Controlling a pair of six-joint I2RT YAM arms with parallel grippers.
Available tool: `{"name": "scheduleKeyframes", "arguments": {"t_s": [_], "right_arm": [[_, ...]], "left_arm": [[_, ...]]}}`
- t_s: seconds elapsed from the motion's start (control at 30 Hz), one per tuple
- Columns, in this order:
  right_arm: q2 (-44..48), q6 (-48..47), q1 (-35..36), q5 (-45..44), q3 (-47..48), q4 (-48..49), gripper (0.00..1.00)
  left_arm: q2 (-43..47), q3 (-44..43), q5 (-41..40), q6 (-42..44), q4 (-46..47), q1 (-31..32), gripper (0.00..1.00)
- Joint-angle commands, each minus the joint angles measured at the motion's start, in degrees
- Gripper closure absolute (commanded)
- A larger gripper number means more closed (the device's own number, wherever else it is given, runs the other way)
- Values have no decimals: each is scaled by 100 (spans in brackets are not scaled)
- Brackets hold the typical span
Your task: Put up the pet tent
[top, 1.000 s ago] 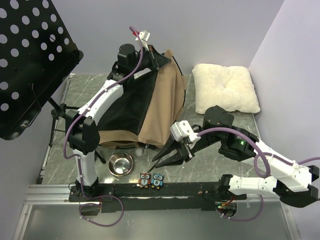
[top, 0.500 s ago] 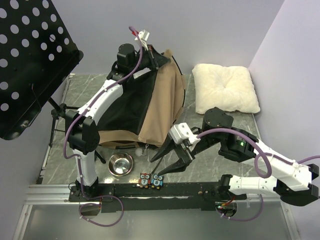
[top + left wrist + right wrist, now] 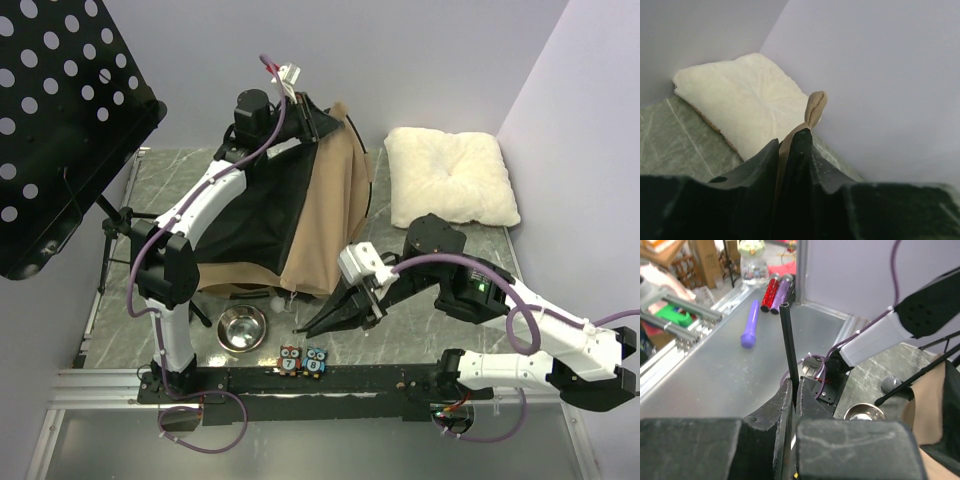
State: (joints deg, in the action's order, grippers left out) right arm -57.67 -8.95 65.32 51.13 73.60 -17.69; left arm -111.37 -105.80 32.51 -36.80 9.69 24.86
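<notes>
The pet tent (image 3: 325,210), tan fabric with a black base panel (image 3: 255,215), stands partly raised at the table's back centre. My left gripper (image 3: 318,118) is at its top corner, opening around a fold of tan fabric (image 3: 815,106) that sticks out past the fingertips (image 3: 801,142). My right gripper (image 3: 312,326) is raised by the tent's front right corner, shut on a thin black pole (image 3: 788,347) that rises between its fingers (image 3: 785,395). A small white pom-pom (image 3: 276,299) hangs at the tent's front edge.
A white fluffy cushion (image 3: 452,177) lies at the back right. A metal bowl (image 3: 241,327) sits in front of the tent near the left arm's base. A black perforated stand (image 3: 60,120) looms at the left. Two owl tags (image 3: 302,360) sit on the front rail.
My right gripper opened, then closed on the black pole and shifted slightly towards the tent. The left arm stayed at the tent's top corner.
</notes>
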Motion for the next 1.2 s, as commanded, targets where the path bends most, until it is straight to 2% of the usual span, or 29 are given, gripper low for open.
{"name": "scheduleKeyframes", "arguments": {"t_s": [0.0,0.17,0.23,0.33,0.43,0.5,0.57,0.67,0.7,0.73,0.83,0.87,0.93,1.17], "right_arm": [[185,1086,-352,247,-73,310,100],[449,1141,-564,362,-399,82,100],[528,1263,-721,406,-513,160,100],[590,1413,-933,485,-663,249,100],[669,1379,-1012,485,-724,214,100],[696,1291,-1065,503,-725,100,100],[757,1142,-1135,520,-698,-75,100],[827,957,-1258,634,-637,-409,100],[854,635,-1267,669,-593,-550,100],[889,483,-1267,670,-567,-769,100],[986,79,-1285,722,-575,-1182,100],[1021,-27,-1276,757,-584,-1314,100],[1047,-290,-1294,819,-567,-1604,100],[1030,-994,-1311,889,-329,-2466,100]], "left_arm": [[212,130,729,-56,568,-218,57],[686,94,1766,269,779,-289,34],[1071,391,2117,374,955,-289,25],[1704,980,2382,769,930,-280,19],[2372,1482,2593,1602,448,-289,13],[2777,1693,2742,2305,-88,-289,10],[3137,1825,3189,3549,-955,-280,7],[3691,2010,3481,5992,-3168,-263,4],[3849,2037,3455,6992,-3837,-202,4],[3955,2063,3333,8281,-4609,-105,4],[4158,2142,2588,10914,-6536,604,5],[4202,2212,2350,11357,-6881,912,6],[4246,2335,2102,11703,-7007,1379,6],[3764,2204,1960,12047,-6902,2400,7]]}}
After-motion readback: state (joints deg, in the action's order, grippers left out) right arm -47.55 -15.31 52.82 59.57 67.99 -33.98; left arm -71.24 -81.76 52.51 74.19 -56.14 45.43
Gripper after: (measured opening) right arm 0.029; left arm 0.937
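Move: The tent's near corner, where the black pole comes out, lies about 34 cm back from the left hand, 3 cm to its left and 15 cm lower. From the right hand, already pinching that pole, the corner is some 12 cm ahead, 3 cm to the right and 18 cm below. From the right hand, on the table 38 cm down, the owl blocks are 5 cm ahead and 2 cm left, the steel bowl 11 cm ahead and 14 cm left. The left fingers open wide and let go of the tent's far upper edge, then the hand sweeps back some 35 cm over the black cloth, rising about 8 cm before dipping 15 cm towards the near corner, its fingers swinging round to point right and down. The right hand keeps its pinch on the pole and eases about 6 cm right and 4 cm down. ##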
